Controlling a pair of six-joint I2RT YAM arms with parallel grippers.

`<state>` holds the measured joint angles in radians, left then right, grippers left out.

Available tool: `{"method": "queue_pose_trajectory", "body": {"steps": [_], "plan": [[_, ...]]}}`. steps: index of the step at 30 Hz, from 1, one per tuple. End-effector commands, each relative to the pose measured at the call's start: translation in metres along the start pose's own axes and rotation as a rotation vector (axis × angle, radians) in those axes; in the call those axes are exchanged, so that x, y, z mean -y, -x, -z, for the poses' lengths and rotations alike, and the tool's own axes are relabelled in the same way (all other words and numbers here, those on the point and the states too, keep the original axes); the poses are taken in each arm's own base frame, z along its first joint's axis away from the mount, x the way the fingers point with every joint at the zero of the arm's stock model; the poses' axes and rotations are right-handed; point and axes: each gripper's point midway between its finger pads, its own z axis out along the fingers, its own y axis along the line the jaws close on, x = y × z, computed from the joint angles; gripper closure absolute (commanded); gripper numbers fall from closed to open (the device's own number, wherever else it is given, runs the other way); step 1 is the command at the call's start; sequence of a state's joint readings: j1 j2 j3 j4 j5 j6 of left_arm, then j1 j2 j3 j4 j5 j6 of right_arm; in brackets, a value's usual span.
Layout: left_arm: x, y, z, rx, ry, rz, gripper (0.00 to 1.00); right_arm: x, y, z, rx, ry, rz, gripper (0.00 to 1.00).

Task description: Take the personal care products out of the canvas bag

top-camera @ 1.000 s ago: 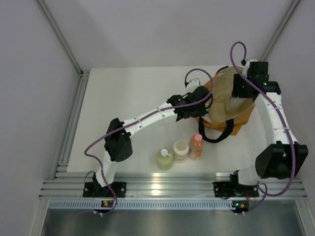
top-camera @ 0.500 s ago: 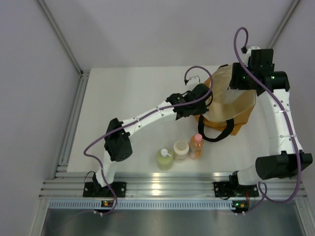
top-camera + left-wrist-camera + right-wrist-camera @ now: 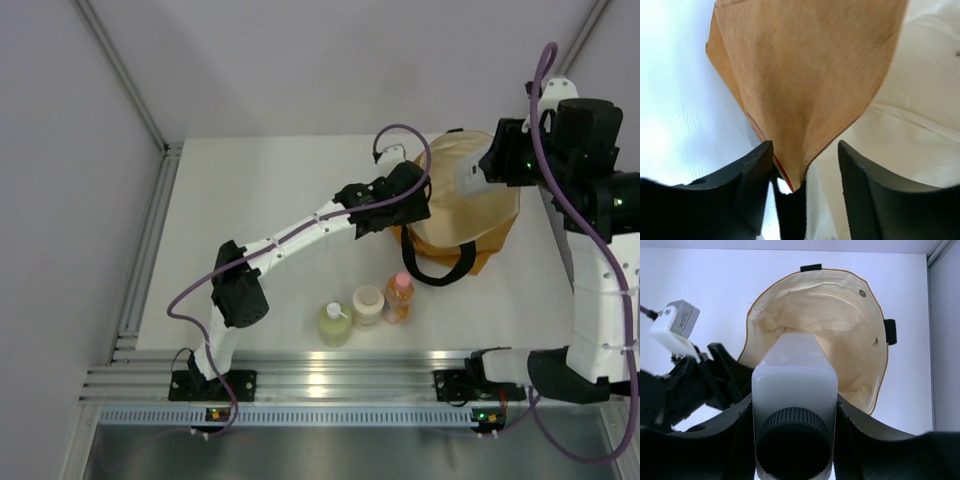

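Note:
The mustard-tan canvas bag (image 3: 470,225) lies at the back right, and its cream lining (image 3: 840,325) shows open in the right wrist view. My right gripper (image 3: 478,172) hangs high above the bag, shut on the clear square bottle (image 3: 792,372) with the black cap (image 3: 794,440). My left gripper (image 3: 418,200) is at the bag's left rim. Its jaws stand open, with the tan rim fabric (image 3: 805,75) loose between the fingers (image 3: 747,175). A yellow-green pump bottle (image 3: 334,325), a cream jar (image 3: 367,305) and an orange bottle with a pink cap (image 3: 398,298) stand in a row on the table.
The bag's black strap handle (image 3: 440,270) loops toward the three standing containers. Grey walls close in the white table (image 3: 260,200) on the left and at the back. An aluminium rail (image 3: 330,385) runs along the near edge, by the arm bases.
My right arm has risen well above the bag, carrying the square bottle up out of it. My left gripper has opened and let go of the bag's rim.

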<state>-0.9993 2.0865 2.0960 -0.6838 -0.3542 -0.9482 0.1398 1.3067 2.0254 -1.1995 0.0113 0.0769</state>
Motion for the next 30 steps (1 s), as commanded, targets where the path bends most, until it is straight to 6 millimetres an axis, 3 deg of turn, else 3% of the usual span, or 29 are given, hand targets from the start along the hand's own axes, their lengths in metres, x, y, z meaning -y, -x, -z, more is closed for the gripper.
{"method": "queue_pose_trajectory", "body": {"steps": [1,3,5,6,7,14,17,19,20,21,22,23,25,26,28,30], "plan": [[0.026,0.044,0.034,0.095,-0.081,0.034,0.39,-0.021,0.036,0.046,0.195,0.099,0.002,1.0],[0.031,0.054,0.045,0.113,-0.103,0.036,0.33,-0.029,0.031,0.055,0.202,0.135,0.02,1.0],[0.036,0.065,0.056,0.139,-0.12,0.038,0.17,-0.035,0.03,0.065,0.216,0.169,0.034,1.0],[0.036,0.071,0.061,0.159,-0.121,0.04,0.14,-0.036,0.03,0.068,0.223,0.178,0.036,1.0],[0.038,0.08,0.072,0.18,-0.132,0.043,0.03,-0.039,0.029,0.071,0.223,0.193,0.04,1.0],[0.031,0.127,0.119,0.306,-0.141,0.017,0.02,-0.058,0.019,0.089,0.231,0.301,0.081,1.0],[0.015,0.147,0.141,0.368,-0.109,0.029,0.02,-0.067,0.016,0.091,0.226,0.348,0.096,1.0],[-0.007,0.15,0.141,0.379,-0.058,0.035,0.02,-0.073,0.016,0.093,0.224,0.376,0.101,1.0],[-0.024,0.161,0.142,0.398,-0.026,0.06,0.02,-0.077,0.015,0.091,0.216,0.395,0.107,1.0],[-0.034,0.171,0.156,0.417,-0.024,0.086,0.02,-0.081,0.016,0.091,0.213,0.411,0.11,1.0],[-0.054,0.167,0.149,0.402,0.02,0.091,0.02,-0.084,0.016,0.091,0.209,0.423,0.11,1.0],[-0.076,0.179,0.146,0.404,0.045,0.13,0.02,-0.089,0.015,0.088,0.198,0.446,0.114,1.0],[-0.108,0.198,0.162,0.438,0.077,0.173,0.02,-0.096,0.016,0.087,0.191,0.475,0.12,1.0],[-0.126,0.193,0.158,0.426,0.117,0.157,0.02,-0.1,0.015,0.083,0.177,0.49,0.127,1.0],[-0.151,0.204,0.175,0.461,0.159,0.163,0.02,-0.111,0.016,0.082,0.174,0.53,0.158,1.0],[-0.174,0.198,0.178,0.447,0.212,0.142,0.02,-0.119,0.015,0.077,0.164,0.553,0.199,1.0]]}}
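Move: The right hand holds the white bottle over the canvas bag, whose middle lies about 10 cm ahead and 28 cm below. Of the products already set out on the table, the orange bottle is some 15 cm left, 12 cm back and 34 cm below; the white jar is about 6 cm left of it. From the left hand, fingers at the bag's left rim, the bag's middle is roughly 5 cm ahead, 9 cm right and 10 cm below; the orange bottle is about 17 cm back, 6 cm left. Back first, then increasingly left, the right hand carries the still-gripped white bottle about 8 cm each way, off the bag's mouth and towards the set-out products, staying high and turning some 25 degrees counter-clockwise. The left hand opens wide, comes free of the bag's rim as it rises, then sweeps fast and far left over the empty table, turning counter-clockwise too. ##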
